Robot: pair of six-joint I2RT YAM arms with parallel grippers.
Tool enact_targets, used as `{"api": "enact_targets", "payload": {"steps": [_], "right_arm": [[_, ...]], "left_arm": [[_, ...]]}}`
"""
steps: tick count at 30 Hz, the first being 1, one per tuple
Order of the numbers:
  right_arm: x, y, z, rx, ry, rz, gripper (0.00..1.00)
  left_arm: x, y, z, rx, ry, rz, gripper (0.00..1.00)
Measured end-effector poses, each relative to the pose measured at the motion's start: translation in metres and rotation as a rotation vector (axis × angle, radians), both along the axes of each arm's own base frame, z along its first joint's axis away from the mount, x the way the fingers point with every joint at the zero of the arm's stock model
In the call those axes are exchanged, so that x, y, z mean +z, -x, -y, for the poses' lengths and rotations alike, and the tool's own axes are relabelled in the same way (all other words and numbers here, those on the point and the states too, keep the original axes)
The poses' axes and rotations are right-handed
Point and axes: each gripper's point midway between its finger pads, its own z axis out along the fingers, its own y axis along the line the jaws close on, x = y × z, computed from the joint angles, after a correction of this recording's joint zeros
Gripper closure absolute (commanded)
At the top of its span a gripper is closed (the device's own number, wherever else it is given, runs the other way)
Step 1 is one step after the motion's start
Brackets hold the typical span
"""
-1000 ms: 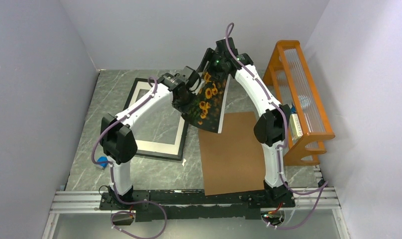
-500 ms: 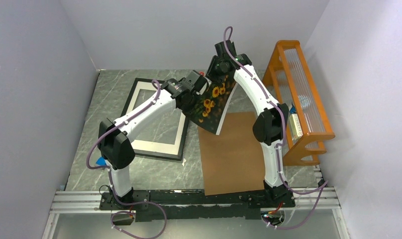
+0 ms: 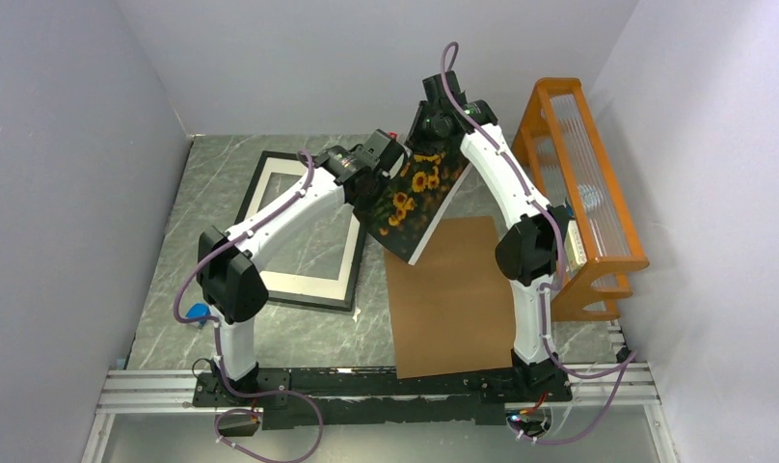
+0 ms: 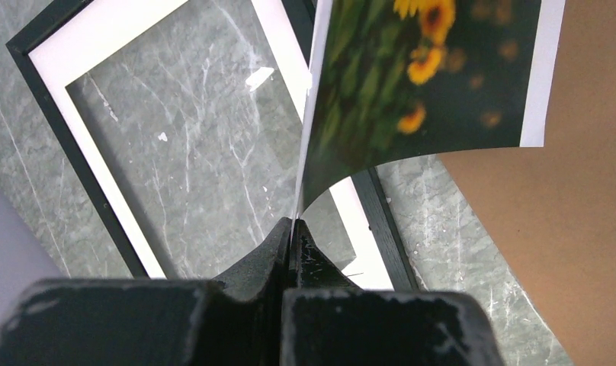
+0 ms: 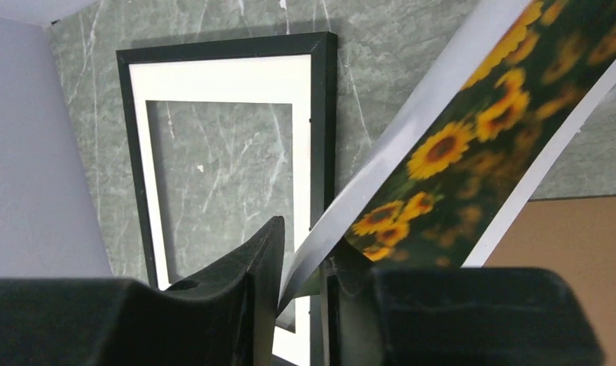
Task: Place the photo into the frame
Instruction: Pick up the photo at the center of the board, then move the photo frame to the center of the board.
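Note:
The sunflower photo (image 3: 415, 198) hangs tilted in the air between the two arms, above the gap between the frame and a brown board. My left gripper (image 3: 388, 181) is shut on the photo's left edge; the left wrist view shows the pinch at the gripper (image 4: 293, 223), with the photo (image 4: 412, 84) curving away from it. My right gripper (image 3: 434, 135) is at the photo's top edge. Its jaws (image 5: 305, 244) stand either side of the photo (image 5: 473, 152) with a gap still showing. The black frame (image 3: 253, 183) lies flat at the left, holding a white mat (image 3: 299, 283).
A brown backing board (image 3: 453, 299) lies flat on the marble table, right of the frame. An orange wooden rack (image 3: 583, 193) stands along the right wall. Grey walls close in the left, back and right sides.
The right gripper's jaws have narrowed around the photo's top edge. The left gripper rose slightly, and the photo has swung so its lower edge points more to the left.

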Motion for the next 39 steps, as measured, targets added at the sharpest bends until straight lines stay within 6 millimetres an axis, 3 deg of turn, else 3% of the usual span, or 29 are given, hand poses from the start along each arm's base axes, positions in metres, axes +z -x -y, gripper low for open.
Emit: {"api": "enact_targets", "payload": {"steps": [4, 5, 9, 11, 16, 19, 24, 27, 30, 34, 36, 39], "right_arm": [[0.000, 0.000, 0.000, -0.001, -0.001, -0.001, 0.96], [0.000, 0.000, 0.000, -0.004, -0.004, -0.003, 1.00], [0.000, -0.001, 0.001, -0.005, -0.003, -0.002, 1.00], [0.000, -0.001, 0.002, -0.003, -0.001, -0.001, 1.00], [0.002, -0.004, 0.011, 0.014, 0.012, 0.010, 1.00], [0.006, -0.007, 0.024, 0.030, 0.024, 0.028, 1.00], [0.027, -0.004, 0.038, 0.090, 0.032, 0.080, 1.00], [0.041, 0.005, 0.036, 0.146, 0.019, 0.106, 1.00], [0.050, 0.015, 0.028, 0.204, -0.007, 0.114, 1.00], [0.054, 0.023, 0.018, 0.261, -0.042, 0.108, 1.00], [0.055, 0.027, 0.013, 0.285, -0.059, 0.104, 1.00], [0.058, 0.032, 0.008, 0.319, -0.089, 0.100, 1.00]], "left_arm": [[0.001, 0.000, 0.000, 0.001, 0.002, 0.001, 0.86], [0.000, 0.000, 0.000, 0.002, 0.003, 0.001, 0.76], [0.000, 0.000, 0.001, 0.006, 0.011, 0.001, 0.29], [-0.001, 0.000, 0.002, 0.003, 0.014, -0.003, 0.18], [-0.001, 0.010, 0.009, -0.035, 0.131, -0.058, 0.08], [0.022, 0.012, 0.005, -0.058, 0.320, -0.077, 0.07], [0.086, -0.016, -0.040, 0.033, 0.587, 0.052, 0.07], [0.102, -0.040, -0.079, 0.152, 0.643, 0.121, 0.07], [0.084, -0.061, -0.113, 0.281, 0.636, 0.106, 0.07], [0.022, -0.088, -0.175, 0.522, 0.561, 0.021, 0.06], [-0.012, -0.089, -0.208, 0.640, 0.526, -0.033, 0.06], [-0.070, -0.076, -0.269, 0.856, 0.494, -0.142, 0.06]]}}
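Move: The photo's middle lies about 7 cm right, 4 cm back and 6 cm below the right hand, whose parted fingers straddle its left edge halfway along. The left hand still pinches the near left corner, with that middle some 8 cm ahead and 19 cm right of it. From the left hand, the frame's middle lies roughly 12 cm left, 3 cm ahead, 19 cm below. The brown board's middle is about 23 cm back, 10 cm right and 24 cm below the right hand. The photo's left edge is pinched halfway along as the right fingers shut; the left fingers then open wide, free its near corner, and that hand arcs up 10 cm and down again, ending some 27 cm left by the frame's left side, rolling on the way. The right hand keeps its pinch, dips about 4 cm right, then lifts 6 cm, easing back and left, turning counter-clockwise. ##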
